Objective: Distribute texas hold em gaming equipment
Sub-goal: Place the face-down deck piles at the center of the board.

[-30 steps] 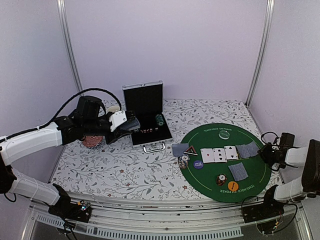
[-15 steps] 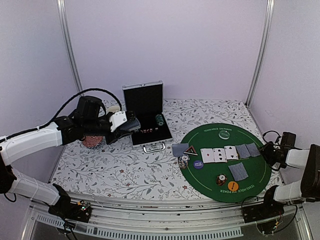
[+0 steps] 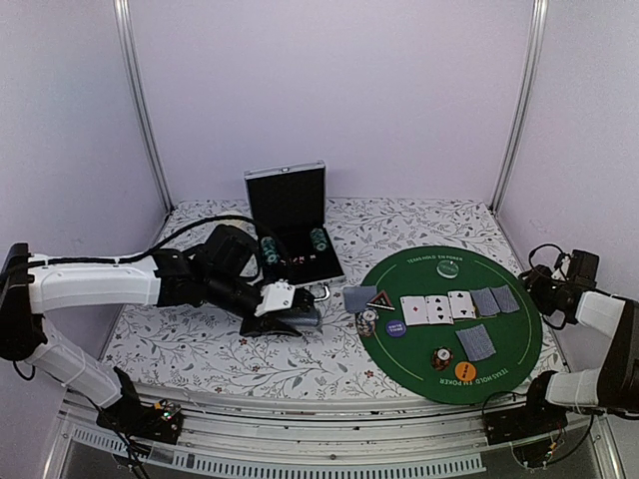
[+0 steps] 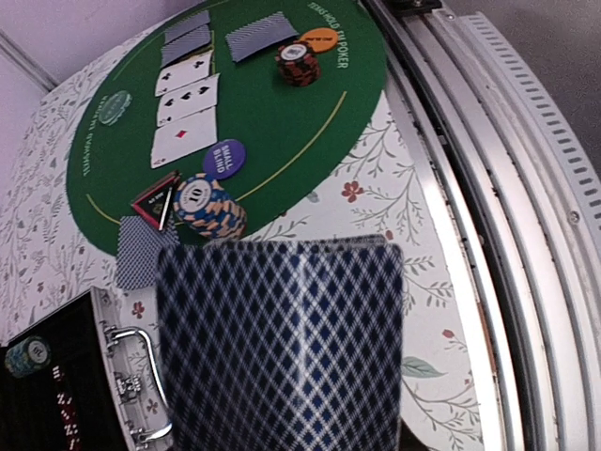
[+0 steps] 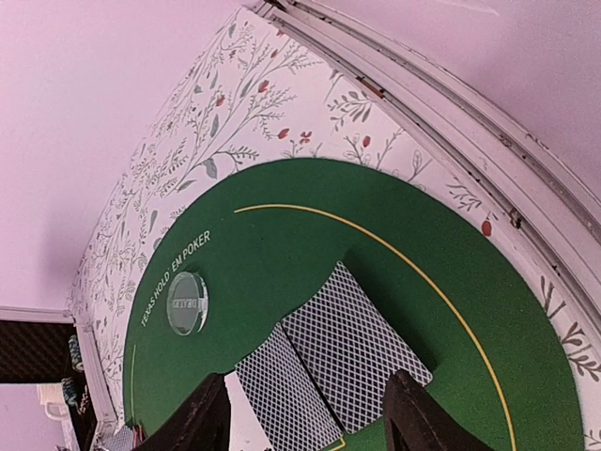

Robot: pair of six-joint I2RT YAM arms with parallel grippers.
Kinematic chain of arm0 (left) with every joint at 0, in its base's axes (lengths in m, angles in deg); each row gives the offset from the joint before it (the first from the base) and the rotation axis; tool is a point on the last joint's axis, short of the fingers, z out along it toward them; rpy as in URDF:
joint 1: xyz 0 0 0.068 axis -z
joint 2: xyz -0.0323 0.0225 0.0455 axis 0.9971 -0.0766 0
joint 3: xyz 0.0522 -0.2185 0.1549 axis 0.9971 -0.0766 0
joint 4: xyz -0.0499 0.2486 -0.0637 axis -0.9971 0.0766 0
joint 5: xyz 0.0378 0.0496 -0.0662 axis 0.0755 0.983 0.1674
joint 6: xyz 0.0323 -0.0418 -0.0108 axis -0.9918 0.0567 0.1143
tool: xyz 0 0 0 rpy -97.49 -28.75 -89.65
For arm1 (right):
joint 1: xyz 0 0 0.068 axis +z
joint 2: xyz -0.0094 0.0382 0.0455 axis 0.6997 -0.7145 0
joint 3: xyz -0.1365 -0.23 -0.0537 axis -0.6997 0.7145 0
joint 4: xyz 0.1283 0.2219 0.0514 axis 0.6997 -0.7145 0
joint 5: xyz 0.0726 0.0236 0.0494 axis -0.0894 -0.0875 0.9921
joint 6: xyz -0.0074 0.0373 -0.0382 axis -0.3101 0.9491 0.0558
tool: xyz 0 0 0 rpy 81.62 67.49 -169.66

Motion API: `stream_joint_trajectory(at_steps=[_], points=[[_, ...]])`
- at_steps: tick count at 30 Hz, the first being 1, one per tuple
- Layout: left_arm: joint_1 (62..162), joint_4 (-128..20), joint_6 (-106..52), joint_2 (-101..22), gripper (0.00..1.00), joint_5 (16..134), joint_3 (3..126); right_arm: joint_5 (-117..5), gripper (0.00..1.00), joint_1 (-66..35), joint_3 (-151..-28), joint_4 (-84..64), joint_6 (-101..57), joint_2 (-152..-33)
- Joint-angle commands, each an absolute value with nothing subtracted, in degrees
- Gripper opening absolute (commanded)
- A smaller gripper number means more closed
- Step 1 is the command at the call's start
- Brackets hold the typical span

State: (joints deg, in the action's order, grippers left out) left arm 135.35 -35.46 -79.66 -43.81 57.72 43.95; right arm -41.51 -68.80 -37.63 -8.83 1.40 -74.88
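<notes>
The round green mat (image 3: 504, 344) holds three face-up cards (image 3: 437, 308), two face-down cards (image 3: 495, 300) beside them, another face-down card (image 3: 476, 342), two chip stacks (image 3: 368, 321), purple (image 3: 395, 326) and orange (image 3: 464, 371) buttons and a dark triangular marker (image 3: 379, 299). My right gripper (image 3: 540, 291) stands open just off the mat's right edge. In its wrist view the two face-down cards (image 5: 362, 352) lie flat between its black fingers (image 5: 205, 413), touching neither. My left gripper (image 3: 290, 311) holds a blue-backed deck (image 4: 282, 348), which hides its fingers, in front of the case.
An open black case (image 3: 292, 225) stands at the back centre with chip stacks (image 3: 319, 238) inside, its handle (image 3: 310, 292) beside my left gripper. A clear dealer disc (image 5: 185, 303) lies at the mat's far side. The table's metal front rail (image 4: 507, 188) runs close to the mat.
My right gripper opened, left its card beside the other face-down card and rose almost straight up. My left arm swung from beside the case down to its front with the deck.
</notes>
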Motion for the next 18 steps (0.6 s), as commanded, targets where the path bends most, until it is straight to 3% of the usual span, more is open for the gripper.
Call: stream_joint_trajectory(at_steps=[1,8,18], points=[[136.4,-34.3,-81.7,-47.6,0.32,52.2,43.5,-39.3,0.58,-68.9,-39.9,-10.9,-1.5,-74.1],[137.5,-31.9,-81.3,-57.5,0.33,52.3,45.6,-38.4,0.59,-69.0,-40.9,-13.4,-4.5,-72.5],[140.9,-30.3,-81.7,-65.7,0.34,61.6,47.7,-37.6,0.59,-69.0,-42.5,-15.0,-6.3,-72.3]])
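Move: My left hand still holds the card deck; the bare patch of table it goes to lies about 13 cm below it and some 4 cm back. The chip stack is about 6 cm ahead and 13 cm right of my left hand, the small blind button about 7 cm ahead and 20 cm right, the case handle roughly 16 cm ahead and 1 cm left. From my right hand that patch is about 51 cm left and 16 cm back. I sink my left hand some 12 cm towards the bare table left of the board, easing back 3 or 4 cm towards the table's near edge. As it drops, I tip the wrist about 20 degrees so the fingers point more steeply down, and my fingers keep their grip on the deck. ##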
